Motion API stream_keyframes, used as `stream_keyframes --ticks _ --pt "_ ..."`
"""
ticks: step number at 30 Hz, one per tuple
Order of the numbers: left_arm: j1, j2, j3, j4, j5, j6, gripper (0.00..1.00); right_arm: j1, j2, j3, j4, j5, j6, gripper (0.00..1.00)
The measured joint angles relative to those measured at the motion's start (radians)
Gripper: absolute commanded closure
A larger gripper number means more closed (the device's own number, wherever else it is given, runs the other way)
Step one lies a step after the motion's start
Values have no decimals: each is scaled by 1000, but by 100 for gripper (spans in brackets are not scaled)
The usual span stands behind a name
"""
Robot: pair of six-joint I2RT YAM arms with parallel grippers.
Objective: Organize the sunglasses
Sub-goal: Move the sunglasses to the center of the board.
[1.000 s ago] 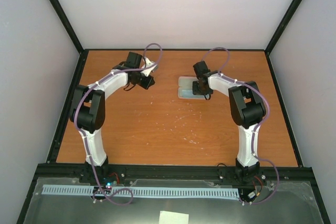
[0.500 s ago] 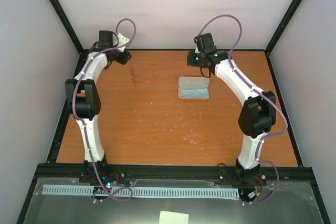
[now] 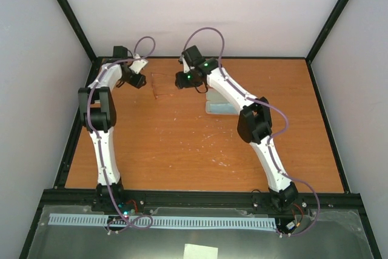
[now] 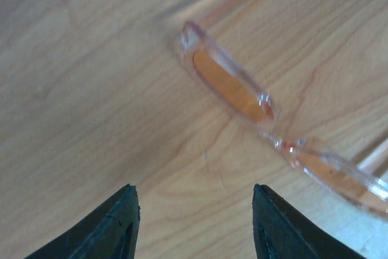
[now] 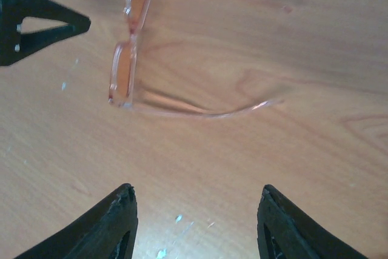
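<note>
The sunglasses (image 3: 161, 85) lie unfolded on the wooden table at the back left, with orange lenses (image 4: 233, 87) and a thin clear frame (image 5: 129, 47). My left gripper (image 3: 134, 80) hovers just to their left, open, fingertips (image 4: 128, 201) apart over bare wood. My right gripper (image 3: 183, 80) hovers just to their right, also open, nothing between its fingers (image 5: 124, 201). In the right wrist view the glasses' arms stretch toward my right gripper (image 5: 197, 195), and the left gripper's black fingers (image 5: 36, 16) show beyond the lenses. In the left wrist view the lenses lie ahead and right of my left gripper (image 4: 194, 195).
A pale blue-grey flat object (image 3: 219, 107) lies right of the glasses, partly under the right arm. The black frame rail (image 3: 91, 89) and the white back wall stand close behind both grippers. Small white flecks (image 5: 179, 218) dot the wood.
Both arms have swung to the back left, onto either side of the sunglasses. The right gripper left the blue-grey object. Both grippers went from shut to open.
</note>
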Motion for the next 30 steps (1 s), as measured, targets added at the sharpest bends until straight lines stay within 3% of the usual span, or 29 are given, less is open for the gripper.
stream_keyframes --ticks 3,6,9,18,22,26,30 --pt "5 -29 -58 10 -15 11 47 23 4 -12 -13 -16 -2 46" --pt "6 -60 -109 26 -42 34 49 19 7 1 -8 -37 6 71" --pt "6 -66 -126 41 -52 45 49 11 13 19 -4 -48 13 82" --pt "6 -26 -135 177 -163 42 48 8 13 -71 38 -43 27 83" --pt "6 56 -25 209 -174 29 48 9 2 -142 56 -37 27 84" --pt "6 148 148 187 -110 10 48 9 -25 -227 69 -31 31 85" --pt "6 187 229 165 -46 -10 48 9 -47 -262 71 -21 34 85"
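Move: The sunglasses lie with their lens frame on the left and open temples pointing right. Their middle is about 10 cm right of the left hand, 2 cm ahead and 6 cm below it. From the right hand they are some 12 cm left, 6 cm farther out and 14 cm below. The open case stands roughly 17 cm to the right hand's right, 4 cm nearer the base and 13 cm lower. The sunglasses stay untouched between two repositioning hands. Left of them, the left hand backs off slightly, then swings forward to end about 8 cm farther out, near the frame's far end, fingers half open and tipping outward. The right hand draws its fingers nearly shut, then sinks about 6 cm and eases back on the glasses' right side. ##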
